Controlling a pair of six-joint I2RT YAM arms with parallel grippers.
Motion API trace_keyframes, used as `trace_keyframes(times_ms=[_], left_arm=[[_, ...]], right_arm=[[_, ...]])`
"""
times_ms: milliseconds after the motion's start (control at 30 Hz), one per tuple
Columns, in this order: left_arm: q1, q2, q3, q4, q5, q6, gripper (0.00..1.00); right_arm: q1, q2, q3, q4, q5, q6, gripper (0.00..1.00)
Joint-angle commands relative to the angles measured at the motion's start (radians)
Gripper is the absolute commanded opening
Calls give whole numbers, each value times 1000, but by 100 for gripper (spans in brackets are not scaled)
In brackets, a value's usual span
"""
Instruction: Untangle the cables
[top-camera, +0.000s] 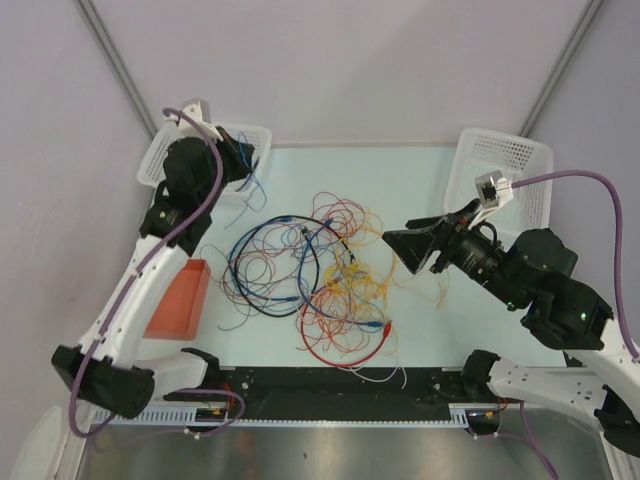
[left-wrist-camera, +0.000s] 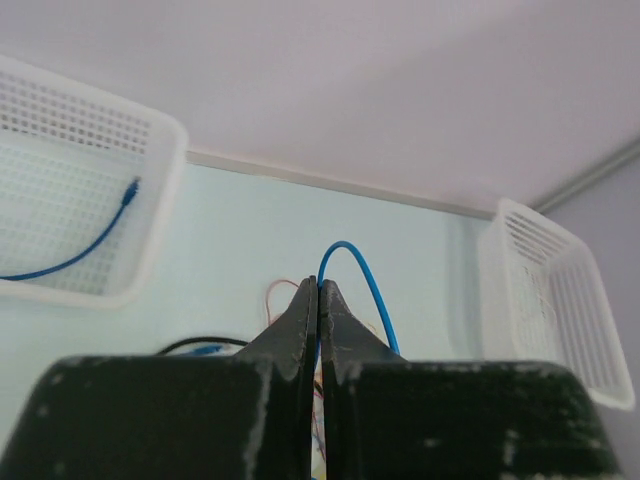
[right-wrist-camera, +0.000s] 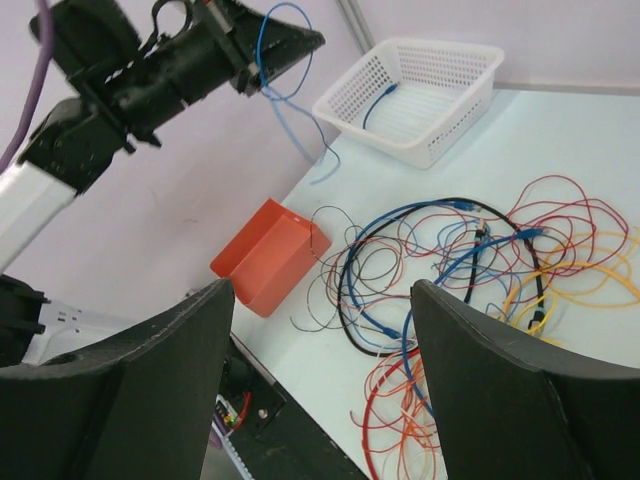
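The cables (top-camera: 320, 270) lie in a loose tangle of red, blue, yellow, orange and black loops at mid-table. My left gripper (top-camera: 245, 158) is raised by the left basket and shut on a thin blue cable (left-wrist-camera: 352, 262), which arches above the fingertips in the left wrist view. That cable's free end (right-wrist-camera: 292, 115) hangs down toward the table. My right gripper (top-camera: 398, 250) hovers at the tangle's right side, open, with nothing between its fingers (right-wrist-camera: 130, 390). Below it lie the yellow and orange strands.
A white basket (top-camera: 165, 160) at the back left holds a blue cable (left-wrist-camera: 85, 250). Another white basket (top-camera: 520, 165) stands at the back right. An orange bin (top-camera: 180, 298) sits at the left edge, and a black rail (top-camera: 330, 390) runs along the near edge.
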Motion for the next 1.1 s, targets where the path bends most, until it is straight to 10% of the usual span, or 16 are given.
trace_keyframes(times_ms=[0,600,667,833,1067], left_arm=[[145,140,134,54,70,-58,0],[343,967,905,-24,-109,-98,0],[346,980,903,-28,-130,-103,40],[345,935,873,-50,-129,-91,94],[309,681,657,-50,-82,-97,99]], right_arm=[[2,21,-5,7,34,-46,76],[-73,113,-131,30,49,-141,76],[-108,121,-136,35,29,-141,76],[-183,118,-150,58,-64,-118,76],[-194,76,-173,58,-68,-81,75]])
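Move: The basket my loaded left hand is heading for has its middle about 22 cm ahead, 20 cm to the left and 35 cm below. From that hand, the orange tray lies some 17 cm back and 25 cm left, the cable tangle about 10 cm back and 8 cm right, both on the table. For my empty right hand, the tangle's middle is roughly 11 cm ahead, 16 cm left and 41 cm down; the red plug lies almost straight below, 3 cm back. I swing my left hand some 27 cm forward and 14 cm left to the basket, turning about 25 degrees counter-clockwise and dipping 12 cm late on; there I open wide, let go of the thin blue cable, and begin to draw back and up. Meanwhile my right hand, still open and empty, sinks about 10 cm and goes forward 7 towards the tangle, its left side rolling down. ##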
